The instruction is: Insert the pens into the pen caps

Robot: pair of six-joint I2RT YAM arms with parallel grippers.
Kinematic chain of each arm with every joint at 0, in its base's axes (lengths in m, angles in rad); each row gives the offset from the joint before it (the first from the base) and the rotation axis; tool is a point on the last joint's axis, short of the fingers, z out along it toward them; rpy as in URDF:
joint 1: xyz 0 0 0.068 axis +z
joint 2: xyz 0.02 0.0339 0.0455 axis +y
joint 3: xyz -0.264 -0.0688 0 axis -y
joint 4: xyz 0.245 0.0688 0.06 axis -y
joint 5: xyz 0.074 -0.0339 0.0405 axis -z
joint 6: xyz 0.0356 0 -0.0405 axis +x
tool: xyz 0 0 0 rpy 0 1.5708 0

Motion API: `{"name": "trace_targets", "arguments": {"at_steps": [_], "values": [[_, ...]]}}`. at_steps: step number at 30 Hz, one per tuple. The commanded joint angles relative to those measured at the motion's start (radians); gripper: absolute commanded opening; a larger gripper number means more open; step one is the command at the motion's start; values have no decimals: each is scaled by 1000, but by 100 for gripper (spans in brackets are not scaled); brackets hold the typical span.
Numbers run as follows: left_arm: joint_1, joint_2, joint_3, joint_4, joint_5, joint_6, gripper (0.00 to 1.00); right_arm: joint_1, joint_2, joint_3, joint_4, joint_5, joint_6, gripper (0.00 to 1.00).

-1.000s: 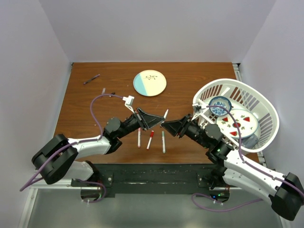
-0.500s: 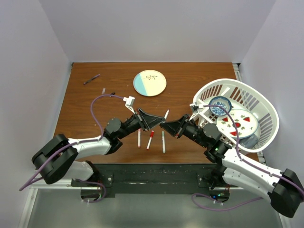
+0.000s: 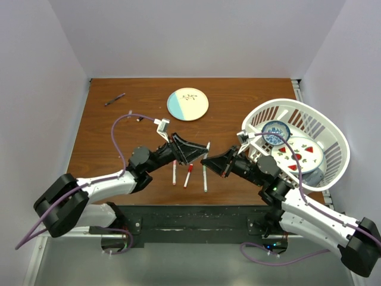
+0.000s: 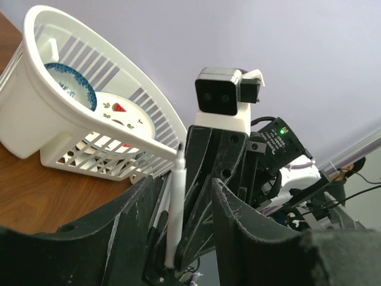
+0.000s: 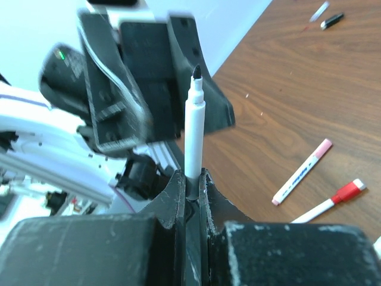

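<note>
A white pen with a bare black tip stands upright in my right gripper, which is shut on its lower barrel. In the left wrist view the same pen rises between the fingers of my left gripper, which is open and clear of it. The two grippers meet above the table's front middle, left gripper against right gripper. Three capped pens lie on the table under them. A dark purple pen lies far left. A black cap and a pale cap lie beyond.
A round white and blue plate sits at the back middle. A white basket holding dishes stands at the right, close behind my right arm. Pink-capped and red-capped pens lie left of the right gripper.
My right gripper has shut on the white pen. My left gripper, shut on it before, has opened and let go. Both stay close together.
</note>
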Motion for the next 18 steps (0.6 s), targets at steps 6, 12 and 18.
{"name": "trace_targets", "arguments": {"at_steps": [6, 12, 18], "values": [[-5, -35, 131, -148, 91, 169, 47, 7, 0, 58, -64, -112, -55, 0], [-5, -47, 156, -280, 98, 237, 42, 6, -4, 61, -72, -115, -56, 0], [-5, -67, 148, -311, 97, 258, 5, 7, -3, 65, -82, -115, -62, 0]]}}
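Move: The upright pen, tip up, stands just off the left gripper's open fingertips, its middle about 2 cm ahead, 2 cm right and 3 cm below. On the table some 20 cm below lie the green-ended pen, roughly 3 cm back and 2 cm right, the red-capped pen, 2 cm back and 6 cm left, and the pink pen, level and 12 cm left. The right gripper pinches the pen's lower end, its middle about 1 cm ahead and 4 cm above. Lift the left gripper about 1.5 cm, then bring it down some 2.5 cm while easing about 1 cm right, fingertips tipping down, and close its half-open fingers from both sides around the pen just below the tip. Meanwhile keep the right gripper shut on the lower end and draw the pen back and down, about 1.5 cm each way. ##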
